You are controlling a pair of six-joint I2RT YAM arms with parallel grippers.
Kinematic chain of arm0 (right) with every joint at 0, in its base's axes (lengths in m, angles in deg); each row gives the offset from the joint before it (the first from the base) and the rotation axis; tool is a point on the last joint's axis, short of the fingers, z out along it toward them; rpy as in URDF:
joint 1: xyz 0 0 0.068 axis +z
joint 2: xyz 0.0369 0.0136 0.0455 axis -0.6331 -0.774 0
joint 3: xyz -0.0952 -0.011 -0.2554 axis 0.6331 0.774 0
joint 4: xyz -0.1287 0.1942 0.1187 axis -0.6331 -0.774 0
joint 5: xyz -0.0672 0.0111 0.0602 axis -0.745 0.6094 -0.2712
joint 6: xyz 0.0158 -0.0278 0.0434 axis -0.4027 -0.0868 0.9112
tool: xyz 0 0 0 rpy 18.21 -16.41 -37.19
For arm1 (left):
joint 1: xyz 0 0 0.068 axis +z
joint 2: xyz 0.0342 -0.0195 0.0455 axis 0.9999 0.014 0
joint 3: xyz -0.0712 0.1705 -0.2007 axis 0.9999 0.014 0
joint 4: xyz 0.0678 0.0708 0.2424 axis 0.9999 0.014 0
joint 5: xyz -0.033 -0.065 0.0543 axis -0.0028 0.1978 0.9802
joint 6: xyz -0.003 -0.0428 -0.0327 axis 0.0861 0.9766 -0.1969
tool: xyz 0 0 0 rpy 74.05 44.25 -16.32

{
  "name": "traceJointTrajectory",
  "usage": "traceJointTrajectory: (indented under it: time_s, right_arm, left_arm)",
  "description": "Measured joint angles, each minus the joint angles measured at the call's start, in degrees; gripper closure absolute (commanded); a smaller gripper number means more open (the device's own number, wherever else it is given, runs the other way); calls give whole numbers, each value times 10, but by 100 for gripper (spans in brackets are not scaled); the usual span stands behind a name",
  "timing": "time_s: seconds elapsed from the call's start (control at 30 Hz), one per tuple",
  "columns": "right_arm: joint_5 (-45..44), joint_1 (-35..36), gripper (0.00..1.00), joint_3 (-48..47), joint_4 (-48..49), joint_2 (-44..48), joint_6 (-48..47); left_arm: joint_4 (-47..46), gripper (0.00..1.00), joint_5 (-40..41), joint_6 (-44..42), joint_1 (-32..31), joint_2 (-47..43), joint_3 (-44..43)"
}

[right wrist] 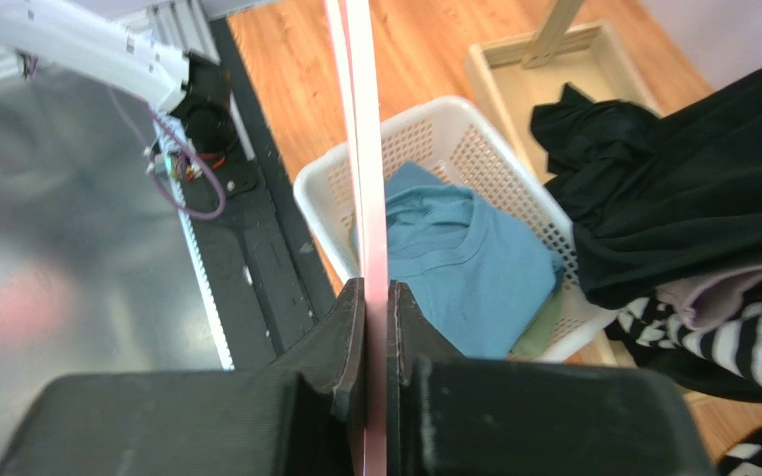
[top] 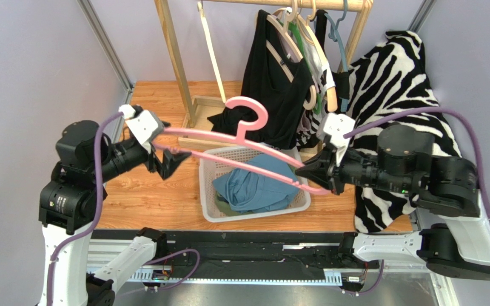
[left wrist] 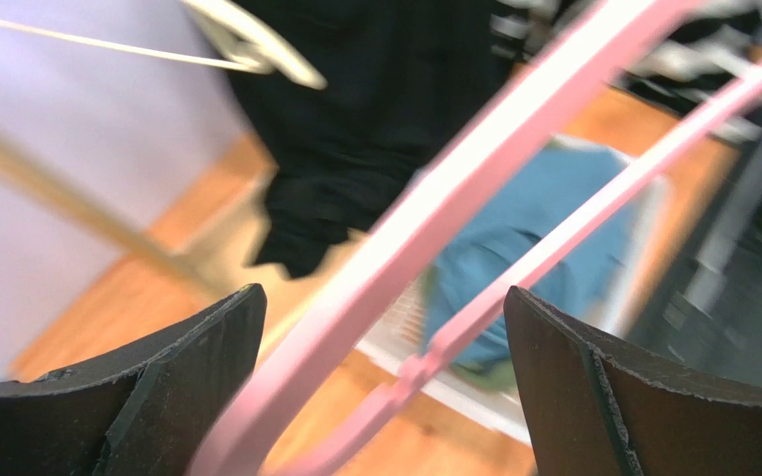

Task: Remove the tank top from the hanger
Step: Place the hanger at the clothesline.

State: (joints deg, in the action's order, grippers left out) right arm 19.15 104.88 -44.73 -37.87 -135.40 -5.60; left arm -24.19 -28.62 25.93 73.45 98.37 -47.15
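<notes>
A bare pink hanger hangs level in the air over the white basket. My right gripper is shut on its right end; in the right wrist view the pink bar is pinched between the jaws of that gripper. My left gripper is at the hanger's left end, open. In the left wrist view both pink bars pass between its wide-apart fingers without touching them. The blue tank top lies crumpled in the basket, off the hanger.
A wooden clothes rack stands behind the basket, with a black garment and other hangers on its rail. A zebra-print cloth drapes at the right, behind my right arm. A green garment lies under the blue one.
</notes>
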Motion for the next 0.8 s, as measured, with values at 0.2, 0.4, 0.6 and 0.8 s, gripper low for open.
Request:
traceJointTrajectory:
  time_s: [0.2, 0.4, 0.6, 0.8]
  right_arm:
    - [-83, -2, 100, -65, -30, -4, 22]
    - [-219, -2, 100, -65, -17, 23, 48]
    - [-317, -3, 100, -96, -9, -13, 65]
    - [-362, -10, 100, -131, 2, -136, 81]
  left_arm:
    - [-84, 2, 190, 34, 0, -7, -12]
    - [-94, 2, 245, 35, 0, -30, -13]
    - [-94, 2, 250, 41, 0, -40, -13]
    - [-89, 1, 242, 48, 0, -45, -12]
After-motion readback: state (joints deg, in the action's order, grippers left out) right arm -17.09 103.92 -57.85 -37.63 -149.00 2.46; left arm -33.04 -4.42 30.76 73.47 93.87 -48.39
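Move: The right hand still pinches the emptied pink hanger by one end; the clothesline's free stretch lies about 40 cm ahead of it, 16 cm left and 10 cm higher. The black tank top hangs roughly 36 cm ahead, 5 cm left and 12 cm lower, the white hanger about 36 cm ahead and 25 cm left, near hand height. From the open left hand that stretch is some 33 cm ahead, 17 cm right and 10 cm up. Right hand carries the hanger 10 cm forward towards the clothesline, turning 35° clockwise; left withdraws left and up. ##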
